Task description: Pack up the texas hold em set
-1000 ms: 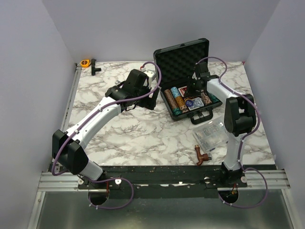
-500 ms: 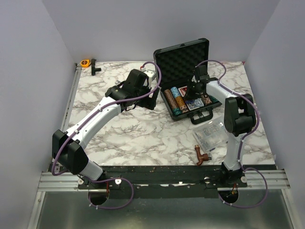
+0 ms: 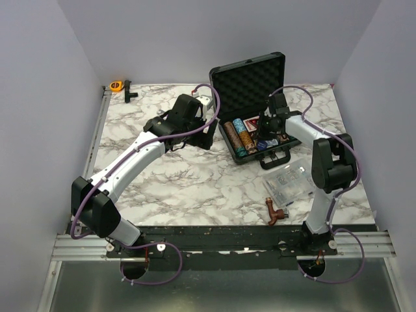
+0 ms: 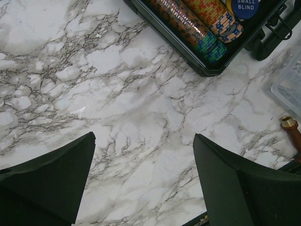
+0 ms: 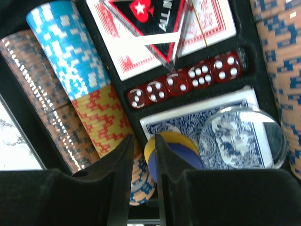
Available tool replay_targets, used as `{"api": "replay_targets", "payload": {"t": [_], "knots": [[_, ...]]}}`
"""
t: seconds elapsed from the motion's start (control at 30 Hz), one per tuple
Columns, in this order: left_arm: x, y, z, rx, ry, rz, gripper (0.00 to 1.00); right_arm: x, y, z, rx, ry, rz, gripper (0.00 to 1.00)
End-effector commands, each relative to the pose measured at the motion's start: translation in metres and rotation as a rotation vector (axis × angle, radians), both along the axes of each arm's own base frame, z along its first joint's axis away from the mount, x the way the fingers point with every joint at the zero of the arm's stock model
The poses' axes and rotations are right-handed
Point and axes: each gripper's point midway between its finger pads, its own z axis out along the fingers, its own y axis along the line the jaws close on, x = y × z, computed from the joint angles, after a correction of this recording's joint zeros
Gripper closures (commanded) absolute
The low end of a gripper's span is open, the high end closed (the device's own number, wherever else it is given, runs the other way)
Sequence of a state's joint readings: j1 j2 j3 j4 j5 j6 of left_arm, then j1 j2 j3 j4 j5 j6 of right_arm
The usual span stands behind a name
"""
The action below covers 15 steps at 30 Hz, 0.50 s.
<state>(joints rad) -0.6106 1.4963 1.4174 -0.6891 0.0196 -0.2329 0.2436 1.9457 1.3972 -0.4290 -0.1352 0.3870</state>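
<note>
The black briefcase stands open at the back right, its foam-lined lid upright. Rows of striped chips fill its left side and also show in the left wrist view. My right gripper hangs low inside the case. In its wrist view my right gripper has its jaws a narrow gap apart with nothing between them. Past it lie a yellow disc and a blue disc on the blue deck, beside the red dice and the red deck. My left gripper is wide open over bare marble.
A clear plastic compartment box and a brown pipe fitting lie in front of the case. An orange tape measure sits at the far left corner. A clear triangular plaque lies on the red deck, and a clear round disc on the blue deck.
My right gripper has moved a little nearer and lower inside the case. The left arm has not moved.
</note>
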Motion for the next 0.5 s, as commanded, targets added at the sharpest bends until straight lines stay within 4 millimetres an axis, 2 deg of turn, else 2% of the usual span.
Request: {"api": "replay_targets", "payload": {"t": [0.0,0.17,0.27,0.3,0.33,0.37,0.47], "knots": [[0.001,-0.006,0.01,-0.028,-0.003,-0.014,0.16,-0.02,-0.004,0.008,-0.022,0.022,0.003,0.73],[0.001,-0.005,0.011,-0.025,-0.007,-0.006,0.16,-0.014,-0.004,0.024,-0.022,-0.022,-0.001,0.73],[0.002,-0.001,0.014,-0.022,-0.019,0.022,0.16,0.006,-0.002,0.051,0.01,-0.117,-0.052,0.72],[0.005,0.004,0.016,-0.008,-0.035,0.05,0.16,0.014,-0.004,0.061,0.025,-0.151,-0.112,0.68],[0.007,0.008,0.018,-0.004,-0.045,0.07,0.16,0.024,-0.007,0.076,0.04,-0.197,-0.176,0.54],[0.008,0.012,0.021,-0.003,-0.056,0.091,0.16,0.032,-0.006,0.091,0.087,-0.239,-0.22,0.44],[0.009,0.023,0.032,-0.012,-0.098,0.142,0.15,0.063,0.005,0.144,0.307,-0.386,-0.324,0.2]]}}
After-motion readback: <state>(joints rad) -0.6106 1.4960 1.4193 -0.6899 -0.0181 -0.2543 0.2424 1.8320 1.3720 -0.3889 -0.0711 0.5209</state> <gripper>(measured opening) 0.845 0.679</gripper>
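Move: Just under the right fingertips, some 2 cm back and 1 cm right, lies the blue small blind disc, overlapping the yellow disc. The blue deck is about 3 cm right of the hand and level with it; the dice row is roughly 4 cm ahead and 2 cm right; the orange chip rack is 5 cm left and 2 cm ahead. The idle left hand has the small blind disc about 10 cm ahead, 21 cm right and 17 cm below. Drawing back about 1 cm at first, the nearly closed right fingers come up off the small blind disc, then the hand swings forward again and climbs faster, ending about 5 cm higher and a little farther out. As it leaves, the fingers spread well open, and the wrist turns some 10 degrees, clockwise and with the fingertips tipping up and outward. ##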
